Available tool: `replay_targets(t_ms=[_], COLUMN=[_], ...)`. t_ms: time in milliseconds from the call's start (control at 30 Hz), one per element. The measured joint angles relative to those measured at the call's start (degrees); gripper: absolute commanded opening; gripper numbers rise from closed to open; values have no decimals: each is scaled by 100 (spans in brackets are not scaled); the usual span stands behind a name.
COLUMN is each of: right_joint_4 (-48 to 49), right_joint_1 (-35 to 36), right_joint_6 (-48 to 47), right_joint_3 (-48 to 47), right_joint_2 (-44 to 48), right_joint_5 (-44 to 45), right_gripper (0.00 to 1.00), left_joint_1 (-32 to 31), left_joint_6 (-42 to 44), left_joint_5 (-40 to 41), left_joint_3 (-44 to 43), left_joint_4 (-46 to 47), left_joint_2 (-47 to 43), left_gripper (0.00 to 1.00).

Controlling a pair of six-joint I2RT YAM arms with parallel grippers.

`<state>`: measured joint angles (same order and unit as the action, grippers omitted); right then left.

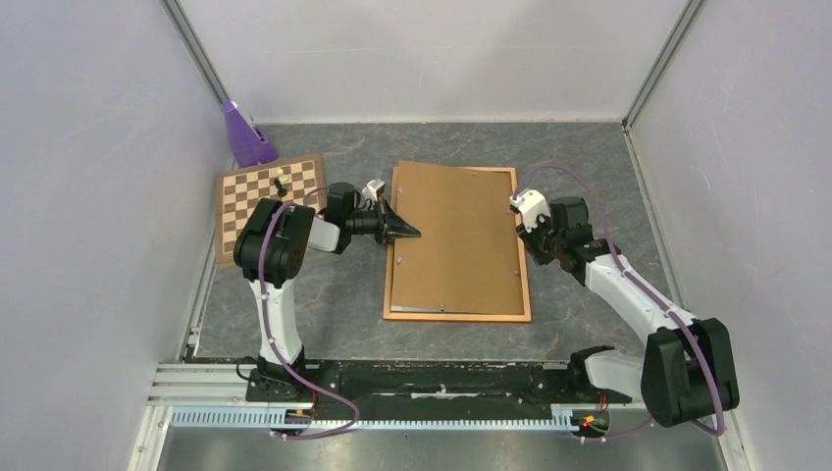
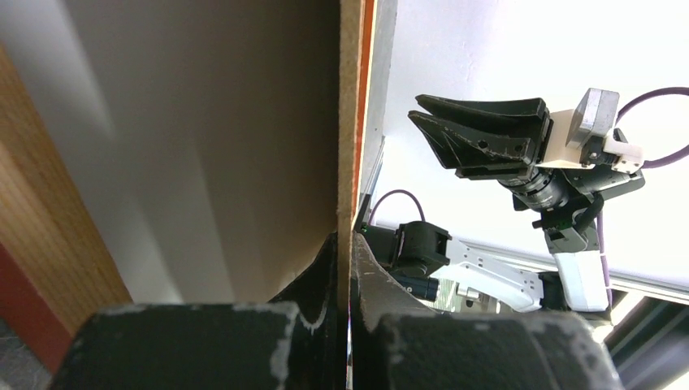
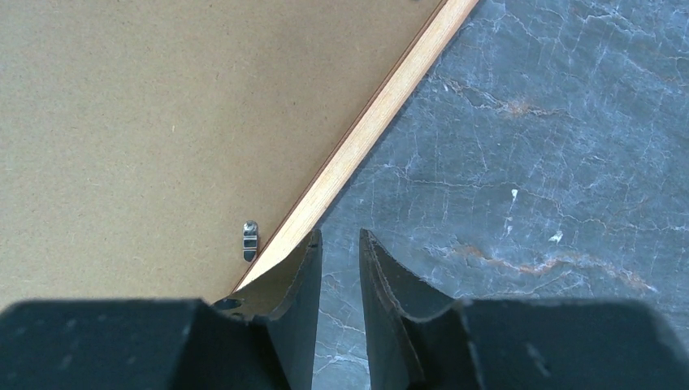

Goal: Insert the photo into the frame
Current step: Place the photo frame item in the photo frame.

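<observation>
The frame (image 1: pixel 524 287) lies face down in the middle of the table, its orange-brown rails showing on the right and along the bottom. The brown hardboard backing panel (image 1: pixel 456 235) rests on it, slightly skewed, with its left edge raised. My left gripper (image 1: pixel 412 234) is shut on that left edge; in the left wrist view the board's thin edge (image 2: pixel 349 122) runs between the closed jaws (image 2: pixel 345 244). The photo is hidden. My right gripper (image 1: pixel 536 249) hovers at the frame's right rail (image 3: pixel 366 134), jaws (image 3: pixel 340 240) slightly apart with only table between them.
A checkered chessboard (image 1: pixel 270 201) with a small piece (image 1: pixel 281 183) lies at the back left, beside a purple object (image 1: pixel 243 134) in the corner. A metal clip (image 3: pixel 250 241) sits on the backing near the right rail. Walls close in on three sides.
</observation>
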<state>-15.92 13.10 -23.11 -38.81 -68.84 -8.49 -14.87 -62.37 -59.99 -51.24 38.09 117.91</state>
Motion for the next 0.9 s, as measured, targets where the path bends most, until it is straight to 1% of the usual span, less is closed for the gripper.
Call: replay_targets(t_ms=[100, 300, 500, 733, 900], right_joint_4=[7, 24, 66, 81, 83], right_joint_1=[-15, -15, -26, -52, -59], right_joint_6=[0, 0, -2, 0, 0], right_joint_3=[28, 33, 118, 210, 212], right_joint_2=[0, 0, 2, 2, 17], right_joint_5=[0, -2, -2, -15, -20], right_gripper=[27, 27, 27, 27, 26], left_joint_1=[0, -2, -31, -87, -122], left_joint_6=[35, 179, 385, 737, 1045], left_joint_5=[24, 35, 74, 372, 422], left_joint_3=[-15, -140, -299, -389, -577], left_joint_4=[-133, -389, -820, -1493, -1941], left_joint_2=[0, 66, 103, 131, 118], left_gripper=[9, 11, 25, 35, 42])
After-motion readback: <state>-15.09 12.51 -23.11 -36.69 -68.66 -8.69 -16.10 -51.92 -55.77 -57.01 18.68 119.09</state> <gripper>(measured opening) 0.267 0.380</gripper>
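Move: The photo frame, into which the brown backing board is going, has its middle about 9 cm to the right of the left hand, 2 cm back and 4 cm below; the left hand already pinches the board's raised left edge. The frame's left rail lies some 3 cm to that hand's left, 2 cm back and 4 cm down; the chessboard is about 27 cm left and 6 cm forward. From the empty right hand, the frame's middle is roughly 16 cm left, 3 cm forward and 6 cm below. The backing board's raised left edge is brought down towards the frame by the left hand, which sinks about 3 cm, slowly and then faster, tipping its fingertips some 8 degrees further down. Its fingers loosen early and open to over a third, ending the pinch, with the lower finger still under the board's edge and the upper one clear above it. ##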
